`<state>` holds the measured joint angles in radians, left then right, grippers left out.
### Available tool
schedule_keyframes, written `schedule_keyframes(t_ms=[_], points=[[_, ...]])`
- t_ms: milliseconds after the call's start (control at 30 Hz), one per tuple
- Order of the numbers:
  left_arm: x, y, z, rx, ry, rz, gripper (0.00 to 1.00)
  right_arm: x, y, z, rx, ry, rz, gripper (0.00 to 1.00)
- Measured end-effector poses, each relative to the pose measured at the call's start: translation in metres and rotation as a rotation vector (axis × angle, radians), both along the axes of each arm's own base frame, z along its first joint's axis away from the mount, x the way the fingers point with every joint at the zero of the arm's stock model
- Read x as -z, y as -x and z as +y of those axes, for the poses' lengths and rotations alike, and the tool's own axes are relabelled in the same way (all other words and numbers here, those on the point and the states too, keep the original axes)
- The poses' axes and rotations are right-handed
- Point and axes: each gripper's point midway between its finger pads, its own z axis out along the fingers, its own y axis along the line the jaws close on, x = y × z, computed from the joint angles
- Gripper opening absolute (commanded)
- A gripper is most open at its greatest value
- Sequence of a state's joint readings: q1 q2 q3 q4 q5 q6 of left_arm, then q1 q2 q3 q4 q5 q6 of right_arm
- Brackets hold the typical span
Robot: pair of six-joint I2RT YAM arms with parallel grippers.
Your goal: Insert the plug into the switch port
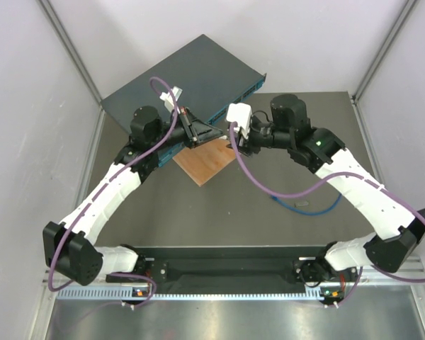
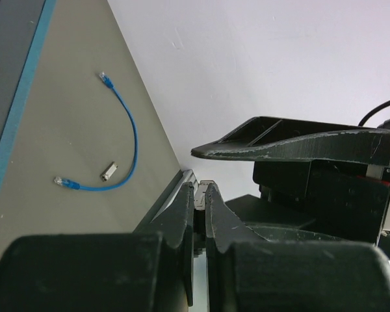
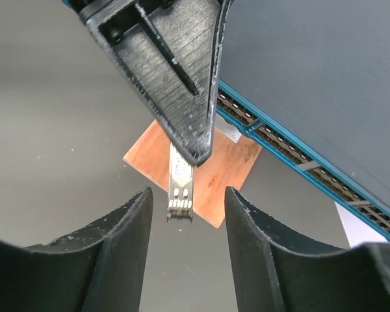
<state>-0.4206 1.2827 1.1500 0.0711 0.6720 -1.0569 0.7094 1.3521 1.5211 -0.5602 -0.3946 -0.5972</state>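
Note:
The switch [image 1: 184, 78] lies at the back left, its blue socket face [image 3: 292, 153] turned toward the arms. A short blue cable [image 1: 308, 207] lies loose on the table at the right, with no gripper near it. The cable's two clear tips [image 2: 104, 77] also show. My left gripper [image 2: 200, 188] is shut on the plug, a small grey metal piece [image 3: 181, 185], held in the air in front of the switch. My right gripper [image 3: 185, 195] is open just in front of it, a finger on either side of that piece and not touching it.
An orange-brown wooden square [image 1: 207, 161] lies on the table under both grippers, next to the switch. A tiny loose grey metal piece [image 2: 108, 172] rests inside the curve of the blue cable. White walls enclose the table on three sides.

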Motion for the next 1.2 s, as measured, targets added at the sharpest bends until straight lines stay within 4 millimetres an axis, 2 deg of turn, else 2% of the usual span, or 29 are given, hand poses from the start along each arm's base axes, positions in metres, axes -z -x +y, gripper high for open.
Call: schedule_keyframes(t_ms=[100,333,500,567,600,633,667,733,767,900,967,1067,1133,1200], points=[[0.0,0.001,-0.001,0.004,-0.002,-0.005,0.0,0.002,-0.003,0.004,-0.001,0.006,0.013,0.42],[-0.002,0.003,-0.001,0.007,-0.001,-0.016,0.0,0.016,-0.006,0.004,0.011,0.044,0.042,0.36],[-0.004,0.002,0.0,-0.004,0.001,-0.026,0.0,0.017,-0.005,0.004,0.014,0.047,0.043,0.16],[-0.005,0.001,0.0,-0.005,0.001,-0.03,0.0,0.017,-0.005,0.004,0.018,0.047,0.044,0.0],[-0.005,0.001,0.0,-0.005,0.0,-0.031,0.0,0.017,-0.006,0.004,0.02,0.047,0.044,0.0],[-0.005,0.001,0.0,-0.006,0.0,-0.031,0.03,0.017,-0.006,0.004,0.022,0.046,0.048,0.0],[-0.005,0.001,0.0,-0.005,0.0,-0.032,0.17,0.017,-0.005,0.004,0.023,0.044,0.05,0.0],[-0.005,0.001,0.0,-0.005,-0.001,-0.038,0.35,0.017,-0.005,0.004,0.026,0.039,0.056,0.0],[-0.005,0.001,0.0,-0.004,-0.003,-0.042,0.49,0.017,-0.005,0.004,0.029,0.037,0.059,0.0],[-0.007,-0.01,0.012,-0.044,-0.014,-0.065,0.71,0.017,-0.004,0.005,0.064,0.017,0.102,0.0],[-0.017,-0.024,0.027,-0.103,-0.021,-0.105,0.73,0.021,-0.003,0.005,0.097,0.011,0.133,0.0],[-0.048,-0.048,0.057,-0.243,-0.051,-0.217,0.77,0.027,0.003,0.009,0.144,0.013,0.174,0.0],[-0.07,-0.055,0.073,-0.33,-0.076,-0.3,0.77,0.03,0.008,0.015,0.175,0.015,0.193,0.0],[-0.085,-0.055,0.087,-0.41,-0.124,-0.381,0.78,0.034,0.013,0.022,0.219,0.018,0.215,0.0]])
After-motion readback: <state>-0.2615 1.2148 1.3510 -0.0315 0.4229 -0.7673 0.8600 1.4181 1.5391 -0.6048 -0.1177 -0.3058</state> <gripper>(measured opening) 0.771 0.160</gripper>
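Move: The left gripper still holds the silver plug by one end; the open right gripper is about 4 cm to its right and 2 cm higher. From the right hand, the plug's middle is about 1 cm ahead, 2 cm to the left and 2 cm below, its free end between the open fingers. The plug already fitted in the switch is roughly 6 cm ahead, 8 cm to the left and 8 cm below the right hand. Sink the right gripper about 1.5 cm around the plug's free end and pinch it shut there, while the left gripper keeps its hold almost still. Then open the left fingers wide and draw them off to the left, up and forward, some 13 cm in all, swinging counter-clockwise; meanwhile carry the plug with the right hand left, down and back by 2 cm or so each way, turning it about 15 degrees clockwise. ##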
